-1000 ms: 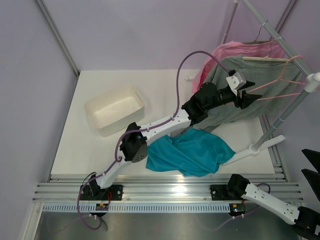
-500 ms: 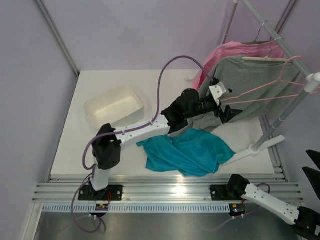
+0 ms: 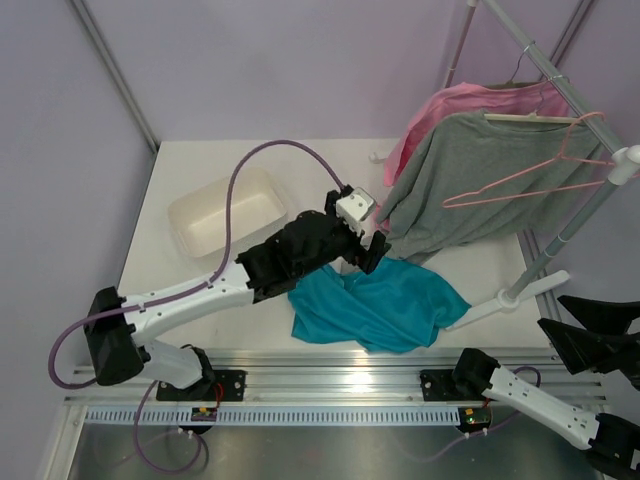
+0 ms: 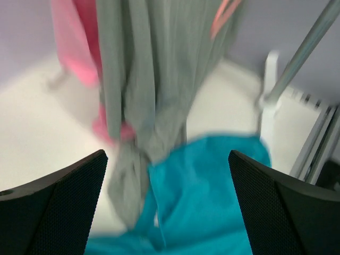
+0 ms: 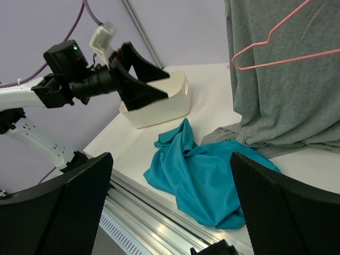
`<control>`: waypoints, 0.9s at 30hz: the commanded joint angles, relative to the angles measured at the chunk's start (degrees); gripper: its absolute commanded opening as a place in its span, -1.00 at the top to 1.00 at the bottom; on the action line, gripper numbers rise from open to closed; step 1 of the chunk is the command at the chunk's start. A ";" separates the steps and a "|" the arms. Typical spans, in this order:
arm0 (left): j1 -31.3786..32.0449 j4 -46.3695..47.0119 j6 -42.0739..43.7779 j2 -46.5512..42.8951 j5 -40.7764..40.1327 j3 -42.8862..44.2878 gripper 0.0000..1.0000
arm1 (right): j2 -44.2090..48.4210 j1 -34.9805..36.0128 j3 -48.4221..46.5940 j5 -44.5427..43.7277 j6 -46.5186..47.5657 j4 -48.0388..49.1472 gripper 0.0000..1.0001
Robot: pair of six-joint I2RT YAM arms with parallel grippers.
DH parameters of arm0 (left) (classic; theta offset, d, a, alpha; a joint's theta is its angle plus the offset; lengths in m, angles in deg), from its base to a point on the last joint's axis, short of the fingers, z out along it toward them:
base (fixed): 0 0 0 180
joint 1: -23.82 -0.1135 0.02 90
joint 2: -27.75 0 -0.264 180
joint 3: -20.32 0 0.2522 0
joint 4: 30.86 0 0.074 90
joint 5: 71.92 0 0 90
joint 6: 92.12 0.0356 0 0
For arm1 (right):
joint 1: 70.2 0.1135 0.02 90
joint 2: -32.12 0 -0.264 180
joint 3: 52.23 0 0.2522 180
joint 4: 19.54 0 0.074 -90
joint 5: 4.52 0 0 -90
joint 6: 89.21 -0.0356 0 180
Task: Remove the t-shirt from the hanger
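The teal t-shirt (image 3: pixel 385 305) lies crumpled on the white table, off the hanger; it also shows in the right wrist view (image 5: pixel 212 170) and the left wrist view (image 4: pixel 212 196). The pink wire hanger (image 3: pixel 530 175) hangs bare from the rail in front of the grey t-shirt; it also shows in the right wrist view (image 5: pixel 276 45). My left gripper (image 3: pixel 368 255) is open and empty above the teal shirt's far edge. My right gripper (image 3: pixel 590 335) is open and empty at the right, off the table.
A grey t-shirt (image 3: pixel 480 180) on a wooden hanger and a pink t-shirt (image 3: pixel 450 105) hang from the rack's rail (image 3: pixel 545 60). The rack's white foot (image 3: pixel 510 298) stands at the table's right. A white tub (image 3: pixel 228 215) sits at the back left.
My left arm has drawn back from the pink hanger, moving left and down to above the teal shirt. The hanger still hangs from the rail. My right gripper has moved further into view at the right.
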 commanded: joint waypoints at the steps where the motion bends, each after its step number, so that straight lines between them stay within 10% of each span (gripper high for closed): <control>1: 1.08 -11.66 -8.01 2.71 -5.89 -6.75 -0.98 | -3.23 -0.04 2.70 -1.71 -1.30 -1.32 -0.99; 27: 3.89 -7.70 -12.86 27.58 -3.43 -9.67 -0.98 | -0.95 -0.04 10.88 0.40 -0.95 3.95 -0.99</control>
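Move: The removed turquoise t-shirt lies crumpled on the table about 31 cm below the left gripper, its middle some 5 cm back and 2 cm to the left. At table height, the grey shirt's trailing sleeve lies about 6 cm ahead and 3 cm left of the gripper, and the rack foot 5 cm back and 26 cm right. The white bin is 14 cm ahead, 33 cm left. From the right gripper, the t-shirt is roughly 14 cm ahead, 23 cm left and 39 cm down. Drop the open left gripper about 30 cm onto the turquoise t-shirt, fast at first, easing off just above the cloth before the last few centimetres. Draw back slightly and tip the fingers down by some 45 degrees on the way; keep them wide open, tips at the folds. Let the open right gripper drift left and down towards the t-shirt too. ##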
